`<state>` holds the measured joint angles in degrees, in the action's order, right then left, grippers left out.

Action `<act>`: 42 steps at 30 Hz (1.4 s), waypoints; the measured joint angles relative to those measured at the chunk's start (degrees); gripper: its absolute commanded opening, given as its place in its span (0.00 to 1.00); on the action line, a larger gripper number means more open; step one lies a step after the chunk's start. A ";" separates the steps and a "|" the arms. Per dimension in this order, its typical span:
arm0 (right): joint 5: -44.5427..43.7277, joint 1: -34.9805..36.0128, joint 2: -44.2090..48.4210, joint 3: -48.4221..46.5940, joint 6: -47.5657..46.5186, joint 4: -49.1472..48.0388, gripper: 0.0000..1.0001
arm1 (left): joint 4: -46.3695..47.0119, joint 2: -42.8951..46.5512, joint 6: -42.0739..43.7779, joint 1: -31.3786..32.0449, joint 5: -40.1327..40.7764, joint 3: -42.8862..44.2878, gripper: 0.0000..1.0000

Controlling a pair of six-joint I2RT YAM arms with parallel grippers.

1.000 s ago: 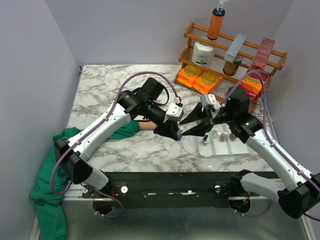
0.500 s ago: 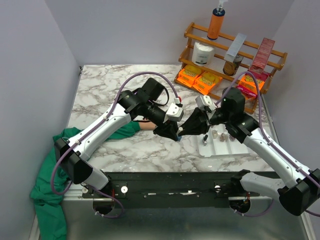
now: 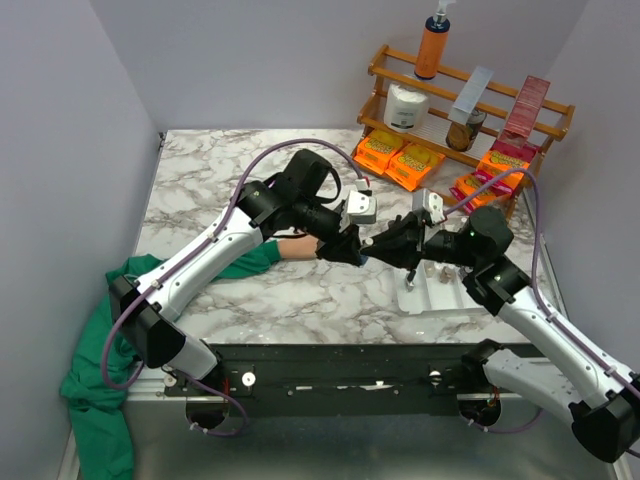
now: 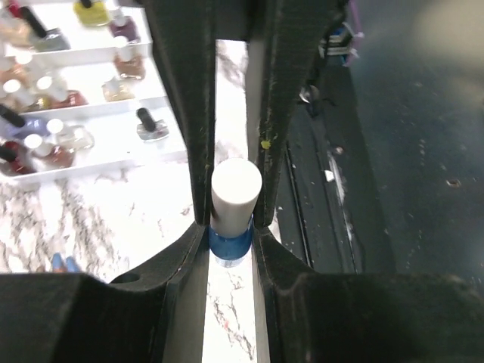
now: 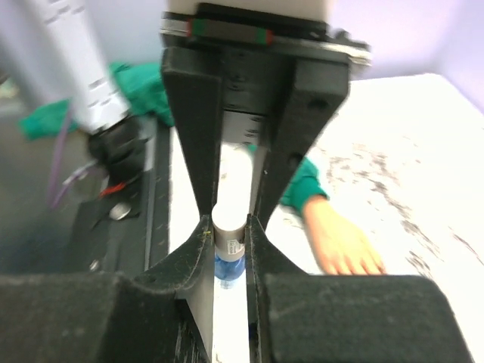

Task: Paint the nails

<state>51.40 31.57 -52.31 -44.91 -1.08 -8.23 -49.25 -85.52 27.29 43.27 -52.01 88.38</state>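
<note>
A small blue nail-polish bottle [image 4: 230, 243] with a white cap [image 4: 236, 189] hangs over the marble between both grippers. My left gripper [image 4: 231, 227] is shut on the blue glass. My right gripper [image 5: 229, 227] faces it and is shut on the white cap [image 5: 230, 223]. In the top view the left gripper [image 3: 350, 248] and right gripper [image 3: 378, 247] meet tip to tip at mid-table. The peach fake hand [image 5: 340, 243] with its green sleeve [image 5: 304, 185] lies flat just beyond them. It is blurred, and the nails cannot be made out. In the top view the fake hand [image 3: 294, 246] is partly hidden under my left gripper.
A white tray [image 3: 432, 296] of small polish bottles sits to the right of the grippers, and the tray [image 4: 98, 145] also shows in the left wrist view. A wooden rack [image 3: 470, 110] with jars and orange packets stands at the back right. Green cloth [image 3: 95, 370] hangs off the left table edge.
My right gripper shut on the bottle's cap. The left gripper, still holding the bottle, shifted slightly back.
</note>
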 measured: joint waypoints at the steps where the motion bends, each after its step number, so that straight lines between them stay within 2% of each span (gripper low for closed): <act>1: -3.23 0.31 1.22 1.29 1.73 -1.38 0.01 | 1.20 0.00 -1.40 0.00 1.25 0.00 0.00; 4: -13.42 2.73 3.19 3.43 5.22 -3.56 0.01 | 3.91 0.00 -5.11 0.17 5.29 0.00 0.00; 9: -35.50 10.19 2.51 3.93 8.98 -3.63 0.01 | 6.82 0.00 -9.29 0.09 12.68 -0.66 0.00; 17: -61.66 17.07 -0.92 4.83 21.81 -4.61 0.01 | 13.77 -0.59 -13.64 0.48 22.73 -3.91 0.00; 23: -77.26 22.25 -8.17 1.38 25.92 -3.69 0.01 | 15.91 -1.79 -14.73 0.68 29.31 -5.66 0.00; 28: -82.55 22.99 -10.47 1.11 29.59 -3.65 0.01 | 18.58 -2.36 -14.51 0.87 32.54 -7.28 0.00; 30: -83.54 23.02 -10.95 1.03 30.29 -3.65 0.11 | 19.50 -2.47 -14.47 1.01 33.24 -7.76 0.00; 31: -83.80 23.02 -11.10 0.96 30.56 -3.65 0.34 | 19.76 -2.47 -14.45 1.01 33.38 -7.87 0.00; 33: -84.15 23.02 -11.19 0.79 30.71 -3.34 0.51 | 20.28 -2.49 -14.45 1.01 33.35 -8.15 0.00; 34: -84.76 23.02 -11.15 0.46 30.38 -2.67 0.63 | 20.50 -2.47 -14.25 0.94 33.35 -8.26 0.00; 37: -85.13 22.64 -9.62 0.17 29.64 -0.46 0.76 | 21.09 -2.47 -14.10 -0.17 32.79 -9.03 0.00; 38: -84.06 22.27 -8.83 0.17 29.53 -0.09 0.77 | 21.66 -2.47 -14.10 -1.07 31.91 -9.42 0.00; 39: -81.92 21.44 -7.58 0.22 29.03 0.24 0.78 | 22.14 -2.47 -14.03 -1.77 31.21 -9.81 0.00; 40: -78.64 20.11 -6.32 0.28 28.76 0.31 0.88 | 22.69 -2.45 -14.10 -2.21 30.49 -10.12 0.00; 42: -72.85 17.53 -4.42 0.31 27.67 0.44 0.95 | 23.43 -2.36 -13.88 -2.69 28.52 -10.58 0.00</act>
<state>-21.45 49.10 -56.73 -44.60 26.59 -7.79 -25.82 -87.88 13.41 40.58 -23.49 77.80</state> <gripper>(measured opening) 0.843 0.324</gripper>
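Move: The blue polish bottle is already held between the hands, the left gripping its body and the right its white cap about 3 cm higher. From the left hand, the false hand's fingertips lie some 18 cm ahead, 3 cm left and 25 below. The black-capped bottle is about 8 cm ahead and 12 right, the polish tray's middle 13 ahead and 21 right. From the right hand, those fingertips are 17 cm ahead, 3 left and 28 below. The blue bottle travels forward about 12 cm and sinks some 6 towards the false hand's fingertips, carried by both arms. On the way the left hand turns it about 30 degrees counter-clockwise while the right, pinching the white cap, swings some 60 degrees clockwise, in the sense that screws it shut. Then the right fingers open wide, let go of the cap, and lift away up and to the right; the left keeps its grip. ##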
